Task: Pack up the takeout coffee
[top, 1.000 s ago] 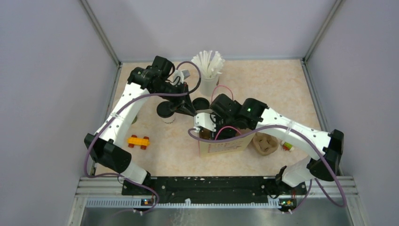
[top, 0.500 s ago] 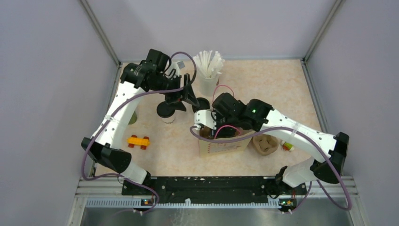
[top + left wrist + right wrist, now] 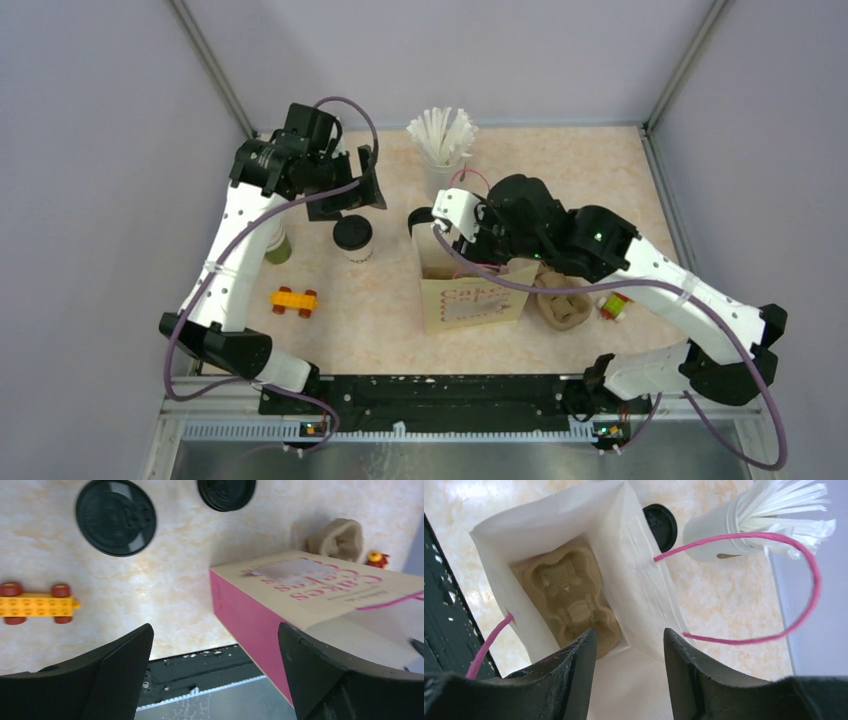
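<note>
The takeout coffee [image 3: 352,236] is a white cup with a black lid [image 3: 116,516], standing left of the paper bag [image 3: 470,292]. My left gripper [image 3: 352,205] hovers just behind and above it, open and empty [image 3: 215,640]. A second black lid [image 3: 420,217] sits by the bag's far left corner [image 3: 660,525]. My right gripper [image 3: 443,225] hangs over the bag's open mouth. In the right wrist view its fingers [image 3: 629,645] stand apart over the bag's white wall. The bag [image 3: 549,525] is open and a beige pulp tray [image 3: 569,600] lies inside.
A white cup of straws [image 3: 440,140] stands behind the bag. A yellow toy block [image 3: 294,300] lies front left, a green cup [image 3: 278,248] is by the left arm. A brown pulp carrier [image 3: 563,305] and a small red-yellow toy [image 3: 612,305] lie right of the bag.
My left gripper has opened wide and pulled back and left from between the two lids. My right gripper has risen up out of the bag's mouth.
</note>
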Tool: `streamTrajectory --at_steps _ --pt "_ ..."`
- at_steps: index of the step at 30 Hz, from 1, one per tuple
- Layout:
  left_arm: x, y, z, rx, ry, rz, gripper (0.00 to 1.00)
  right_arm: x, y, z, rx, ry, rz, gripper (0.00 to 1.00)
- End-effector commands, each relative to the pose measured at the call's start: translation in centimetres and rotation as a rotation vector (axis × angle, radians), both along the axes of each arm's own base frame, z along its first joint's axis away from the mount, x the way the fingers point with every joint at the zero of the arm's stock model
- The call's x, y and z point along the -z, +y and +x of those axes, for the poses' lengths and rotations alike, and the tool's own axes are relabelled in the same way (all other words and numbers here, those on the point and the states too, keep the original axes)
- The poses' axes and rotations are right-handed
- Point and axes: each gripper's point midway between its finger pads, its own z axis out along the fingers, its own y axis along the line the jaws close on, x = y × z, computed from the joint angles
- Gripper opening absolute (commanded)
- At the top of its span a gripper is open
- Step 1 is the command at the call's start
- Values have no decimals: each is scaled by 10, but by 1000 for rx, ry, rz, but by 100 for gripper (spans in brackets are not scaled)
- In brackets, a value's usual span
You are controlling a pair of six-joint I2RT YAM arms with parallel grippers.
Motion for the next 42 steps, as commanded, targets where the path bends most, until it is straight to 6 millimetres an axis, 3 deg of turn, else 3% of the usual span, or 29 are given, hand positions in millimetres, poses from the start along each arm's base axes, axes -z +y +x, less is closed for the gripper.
streamTrajectory --at_steps 1,8,13,15,17,21,25,33,42 --pt "4 27 10 -46 -68 107 99 -58 1 -2 71 -72 251 51" --pt "22 40 15 -89 -47 121 99 -92 -2 2 184 -75 452 51" --pt "56 68 19 -176 -1 195 99 -121 -4 14 343 -57 654 52" --pt "66 71 24 -194 19 207 99 -133 -3 14 358 -51 719 61" --pt "72 74 31 -212 24 228 99 -143 0 10 323 -47 757 87" --pt "89 78 48 -198 41 284 99 -157 -3 5 296 -65 794 91" --pt "108 84 64 -153 84 360 99 -164 -8 2 294 -66 802 91" --pt "133 72 91 -76 142 368 99 -162 -12 -4 280 -56 802 90" --pt "152 68 96 -47 200 373 99 -160 -19 -2 268 -110 765 90"
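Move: The lidded coffee cup stands some 7 cm ahead of the left hand, 6 cm to its left and 24 cm below. From the cup, the black spare lids are about 17 cm to the right and 6 cm farther out, the yellow toy car 11 cm to the left and 13 cm nearer, the green cup stack 17 cm to the left, level with it. The right hand is over the paper bag's middle, 20 cm below; the coffee cup is 13 cm ahead and 27 cm left of it. Bring the open left gripper down about 15 cm to just above the coffee cup's lid, first swinging left, then reaching forward some 9 cm, and roll it until the fingers point almost straight down, either side of the lid. Meanwhile lift the right gripper clear, some 15 cm straight up from the bag, swing its fingers up to point nearly level to the left, and open them wide. ##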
